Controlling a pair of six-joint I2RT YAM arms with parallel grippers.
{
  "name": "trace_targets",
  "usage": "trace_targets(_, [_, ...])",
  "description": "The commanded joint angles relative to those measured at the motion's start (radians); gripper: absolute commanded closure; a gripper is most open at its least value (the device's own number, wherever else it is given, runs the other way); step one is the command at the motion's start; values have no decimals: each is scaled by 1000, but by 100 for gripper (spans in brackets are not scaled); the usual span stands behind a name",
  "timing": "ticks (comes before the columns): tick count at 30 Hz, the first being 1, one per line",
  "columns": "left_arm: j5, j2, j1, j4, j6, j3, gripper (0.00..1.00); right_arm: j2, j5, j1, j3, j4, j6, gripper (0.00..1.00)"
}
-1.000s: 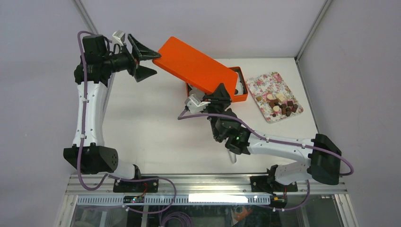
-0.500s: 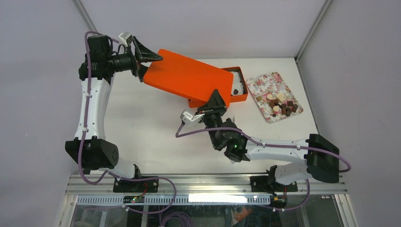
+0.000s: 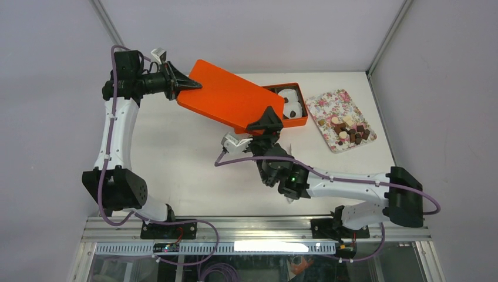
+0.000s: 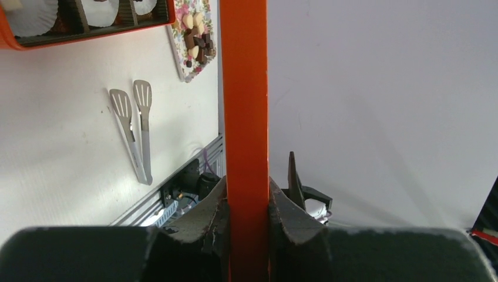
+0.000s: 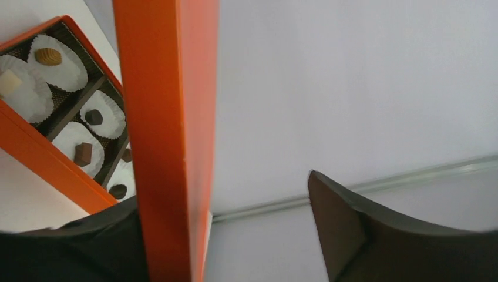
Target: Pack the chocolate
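Observation:
Loose chocolate (image 3: 349,130) in dark, tan and cream pieces lies on the floral tray (image 3: 329,106). More chocolate (image 5: 83,154) sits in white paper cups inside the open orange box (image 3: 296,121). An orange lid (image 3: 226,100) hangs slanted above the table, partly covering the box. My left gripper (image 3: 185,87) is shut on the lid's left end; the left wrist view shows the lid (image 4: 244,106) edge-on, pinched between both pads. My right gripper (image 3: 267,120) stands open at the lid's near right edge. One of its fingers lies against the lid (image 5: 167,135), and the other finger (image 5: 337,214) is well apart.
Metal tongs (image 4: 136,132) lie on the white table near its front edge, mostly under my right arm in the top view. The tray sits at the table's right side, close to the edge. Grey walls close in the back and sides.
My left gripper has closed on the lid's left end. My right gripper has opened and let go of the lid, which has shifted left and come down closer over the box.

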Motion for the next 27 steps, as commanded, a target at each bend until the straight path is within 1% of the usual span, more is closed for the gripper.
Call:
trace_targets(1, [-32,-23,3,38,23,11,100,-139,-21,5,164,-463,427,3])
trace_targets(3, [-45,-27,17,72,8,15,100,-166,-70,4,266,-796,668,1])
trace_targets(4, [-39,-27,21,95,3,21,100,-169,-94,5,313,-925,780,1])
trace_targets(6, [-51,-27,24,114,3,46,100,-179,-133,9,380,-1091,939,1])
trace_targets(8, [-88,-32,29,128,3,54,100,-202,-174,10,421,-1205,1053,1])
trace_targets(11, [-136,-40,36,169,-17,34,100,-253,-219,-7,441,-1261,1182,1])
trace_targets(12, [-140,-49,38,199,-29,18,100,-268,-254,-29,455,-1287,1232,1])
trace_targets(13, [-143,-55,40,228,-44,0,100,-279,-321,-66,467,-1312,1287,1])
trace_targets(15, [-151,-71,41,292,-83,-32,100,-295,-451,-164,487,-1351,1418,1])
trace_targets(18, [-161,-91,41,358,-121,-65,100,-311,-692,-444,491,-1367,1615,1])
trace_targets(19, [-156,-99,42,385,-134,-78,100,-305,-824,-569,496,-1371,1688,1])
trace_targets(21, [-150,-111,42,440,-160,-108,100,-282,-1154,-803,478,-1319,1839,1])
trace_targets(22, [-148,-114,42,465,-181,-124,100,-265,-1334,-906,450,-1254,1932,1])
trace_targets(24, [-145,-127,41,538,-224,-151,100,-214,-1612,-1051,365,-1066,2146,1])
trace_targets(26, [-138,-141,42,595,-264,-173,100,-150,-1772,-1109,270,-790,2378,1])
trace_targets(27, [-131,-144,41,622,-284,-182,100,-117,-1772,-1116,252,-731,2378,1])
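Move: My left hand grips the lid by its left end; the lid's middle is about 15 cm to its right and 4 cm back, some 5 cm lower. The box lies about 16 cm ahead, 29 cm right and 34 cm below that hand. From my right hand, already opening at the lid's other end, the lid's middle is roughly 12 cm left and 5 cm ahead, the box about 24 cm ahead, neither left nor right, and 30 cm down. I finish opening my right hand and come free of the lid, drawing back about 4 cm and leftward no more, then swinging around to the right and forward, rolling well over 90 degrees until the fingers dip towards the box. My left hand keeps its pinch and carries the lid about 5 cm forward and 3 cm left, turning it some 15 degrees counter-clockwise. ##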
